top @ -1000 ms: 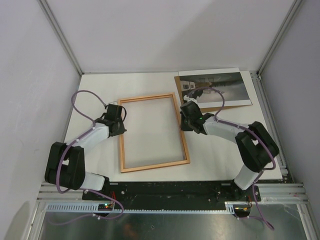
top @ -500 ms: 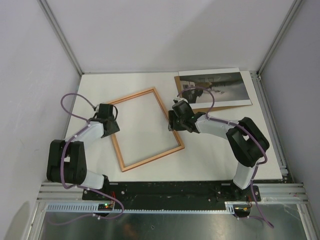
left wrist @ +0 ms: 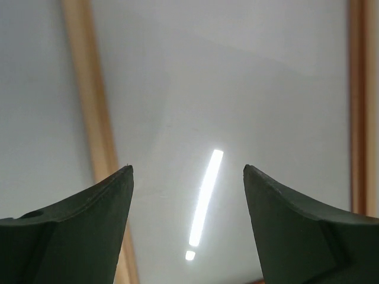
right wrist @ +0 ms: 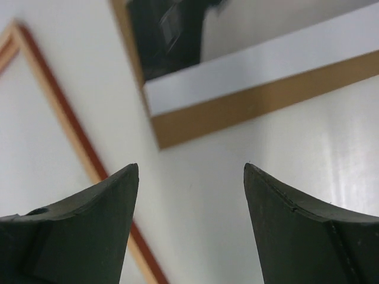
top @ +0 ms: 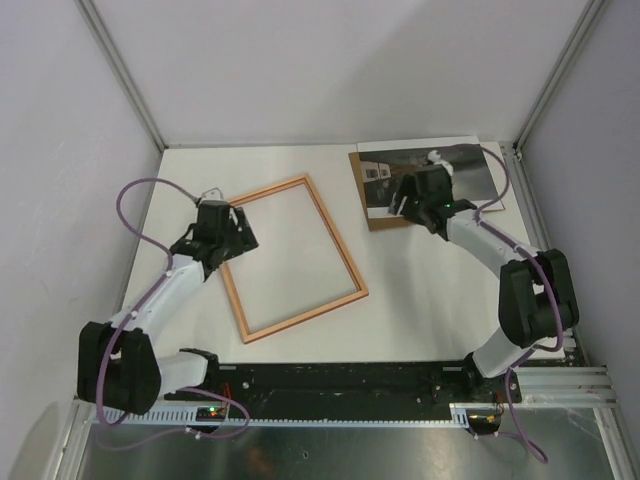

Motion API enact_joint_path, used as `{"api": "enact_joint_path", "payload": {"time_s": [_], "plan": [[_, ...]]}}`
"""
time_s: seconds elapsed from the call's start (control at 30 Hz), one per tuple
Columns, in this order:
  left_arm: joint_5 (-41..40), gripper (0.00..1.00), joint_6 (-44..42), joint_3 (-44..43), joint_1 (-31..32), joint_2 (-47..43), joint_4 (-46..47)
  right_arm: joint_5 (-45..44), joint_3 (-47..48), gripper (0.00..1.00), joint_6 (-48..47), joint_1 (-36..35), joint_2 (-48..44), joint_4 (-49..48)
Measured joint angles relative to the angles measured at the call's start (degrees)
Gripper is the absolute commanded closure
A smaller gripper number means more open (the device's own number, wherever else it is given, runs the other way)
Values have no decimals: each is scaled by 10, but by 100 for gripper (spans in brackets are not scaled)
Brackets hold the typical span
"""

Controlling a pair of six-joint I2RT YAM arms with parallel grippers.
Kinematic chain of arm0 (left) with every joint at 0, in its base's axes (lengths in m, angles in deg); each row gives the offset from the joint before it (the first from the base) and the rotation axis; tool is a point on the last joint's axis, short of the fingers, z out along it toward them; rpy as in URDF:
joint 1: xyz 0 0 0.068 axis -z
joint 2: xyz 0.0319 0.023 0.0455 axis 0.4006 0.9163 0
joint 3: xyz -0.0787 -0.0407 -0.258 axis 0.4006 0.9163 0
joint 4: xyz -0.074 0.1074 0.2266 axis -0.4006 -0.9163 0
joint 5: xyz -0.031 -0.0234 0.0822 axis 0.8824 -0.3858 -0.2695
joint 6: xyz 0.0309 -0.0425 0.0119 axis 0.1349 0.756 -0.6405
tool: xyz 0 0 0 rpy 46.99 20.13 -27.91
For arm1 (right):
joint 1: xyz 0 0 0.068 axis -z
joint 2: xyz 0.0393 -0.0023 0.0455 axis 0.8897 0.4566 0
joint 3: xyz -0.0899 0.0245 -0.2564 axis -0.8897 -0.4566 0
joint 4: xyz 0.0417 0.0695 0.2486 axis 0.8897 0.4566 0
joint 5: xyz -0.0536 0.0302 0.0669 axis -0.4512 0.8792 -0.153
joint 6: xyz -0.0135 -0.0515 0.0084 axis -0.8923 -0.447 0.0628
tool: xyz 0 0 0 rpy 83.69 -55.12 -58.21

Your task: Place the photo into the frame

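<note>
The frame (top: 336, 237) lies flat and skewed on the white table, pale wood side up. My left gripper (top: 226, 236) hovers open over its far-left part. In the left wrist view the gripper (left wrist: 188, 168) has only the clear pane (left wrist: 237, 89) between its fingers, with the frame's rails (left wrist: 89, 106) on either side. The photo (top: 470, 172) lies at the back right on a brown backing board (top: 385, 220). My right gripper (top: 404, 203) hangs open and empty over that board's near-left corner. In the right wrist view the gripper (right wrist: 191, 165) is just short of the photo's white border (right wrist: 254, 65).
The brown backing board (right wrist: 237, 109) sticks out beneath the photo along its near and left sides. A frame rail (right wrist: 59, 112) runs to the left of the right fingers. Grey enclosure walls and metal posts (top: 125, 80) close in the table (top: 430, 290) at the back and sides.
Both grippers have opened and let go of the frame, which now lies turned and shifted left. The right arm has swung back right to the photo. The left arm has risen.
</note>
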Motion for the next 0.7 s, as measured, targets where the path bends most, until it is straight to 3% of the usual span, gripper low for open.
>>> {"api": "enact_joint_path", "payload": {"time_s": [0.2,0.33,0.47,0.7], "plan": [[59,21,11,-16,94,-26,2,-30,0,34,14,82,33,-103],[95,21,15,-16,131,-44,2,-32,14,47,18,107,101,-187],[122,21,16,-16,149,-64,2,-27,67,64,16,120,187,-228],[141,20,15,-12,157,-93,2,-13,154,80,13,122,273,-249]]}}
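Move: The photo's middle lies about 22 cm ahead of the right hand, 13 cm to its right and some 10 cm below. The brown board under the photo has its middle roughly 20 cm ahead and 13 cm right. The frame lies at table height, its middle 39 cm to the right hand's left and 6 cm back. From the left hand, the photo is around 30 cm ahead and 64 cm right, the frame's middle 2 cm ahead and 12 cm right. Forward and somewhat right goes the empty right hand, about 17 cm out over the near part of the photo, sinking some 4 cm in the later part, turning clockwise, lifting its fingertips a little and closing its fingers most of the way without yet gripping. The left hand, open and empty, swings about 12 cm right above the frame's pane, rising 6 cm and drawing back slightly while turning clockwise. ##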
